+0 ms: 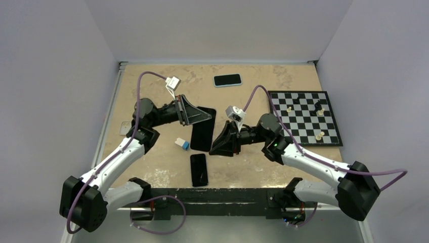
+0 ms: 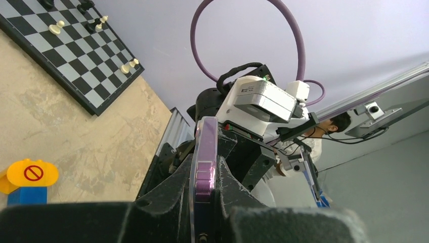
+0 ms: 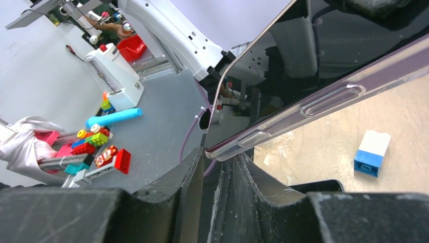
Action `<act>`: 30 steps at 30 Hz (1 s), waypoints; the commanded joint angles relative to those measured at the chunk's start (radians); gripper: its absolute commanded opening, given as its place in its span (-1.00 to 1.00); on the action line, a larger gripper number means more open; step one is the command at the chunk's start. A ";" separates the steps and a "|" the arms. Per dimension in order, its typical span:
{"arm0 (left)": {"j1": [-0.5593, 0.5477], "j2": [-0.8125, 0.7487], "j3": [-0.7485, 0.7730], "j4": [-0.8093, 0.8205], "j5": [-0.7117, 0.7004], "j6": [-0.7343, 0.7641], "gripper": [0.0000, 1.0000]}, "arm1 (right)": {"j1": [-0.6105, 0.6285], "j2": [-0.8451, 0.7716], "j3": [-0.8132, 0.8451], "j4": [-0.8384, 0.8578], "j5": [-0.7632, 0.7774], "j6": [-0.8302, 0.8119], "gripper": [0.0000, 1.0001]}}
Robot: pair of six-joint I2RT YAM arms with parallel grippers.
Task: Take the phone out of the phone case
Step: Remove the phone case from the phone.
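Observation:
A dark phone (image 1: pixel 204 132) in a clear phone case hangs tilted over the table's middle, between the two arms. My left gripper (image 1: pixel 195 115) is shut on its upper end. In the left wrist view the purple-tinted case edge (image 2: pixel 205 152) stands clamped between the black fingers (image 2: pixel 169 192) of the left gripper (image 2: pixel 205 169). My right gripper (image 1: pixel 218 146) is at the lower right corner. In the right wrist view the clear case corner (image 3: pixel 238 144) sits between the closing tips of the right gripper (image 3: pixel 222 158), with the phone's glossy screen (image 3: pixel 303 61) above it.
A second black phone (image 1: pixel 199 169) lies flat near the front edge. A phone in a blue case (image 1: pixel 227 80) lies at the back. A blue and white block (image 1: pixel 182 144) sits left of the held phone. A chessboard (image 1: pixel 305 117) with a few pieces covers the right side.

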 commanded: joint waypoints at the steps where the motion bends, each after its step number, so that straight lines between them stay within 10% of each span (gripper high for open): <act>1: 0.002 -0.031 0.026 0.085 -0.004 -0.044 -1.00 | 0.013 -0.004 0.027 0.112 -0.042 0.012 -0.38; 10: -0.004 -0.018 0.015 0.115 0.012 -0.167 -1.00 | 0.015 0.001 0.064 0.043 0.088 -0.131 -1.00; 30: -0.008 -0.037 -0.047 0.367 -0.023 -0.495 -1.00 | 0.131 0.150 0.383 -0.475 1.275 -0.497 -1.00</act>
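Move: The right fingers, half open and pointing left, sit right at the near right corner of the clear case, roughly 1 cm to their left. Some 22 cm below the right hand, the spare phone lies about 6 cm left and level fore-and-aft, the white-blue block 12 cm ahead and 14 cm left, the orange-blue block 11 cm ahead and 9 cm right. From the left hand, already gripping the cased phone, that corner is about 9 cm back, 1 cm right and 6 cm below. The right fingers shut on the clear case lip at the phone's near right corner, then peel it forward beside the right long edge, about 8 cm and a little left, speeding up as the hand turns clockwise nearly 30 degrees. The left hand keeps its pinch on the phone and rises about 4 cm, drifting left and tipping its fingers up some 10 degrees. ##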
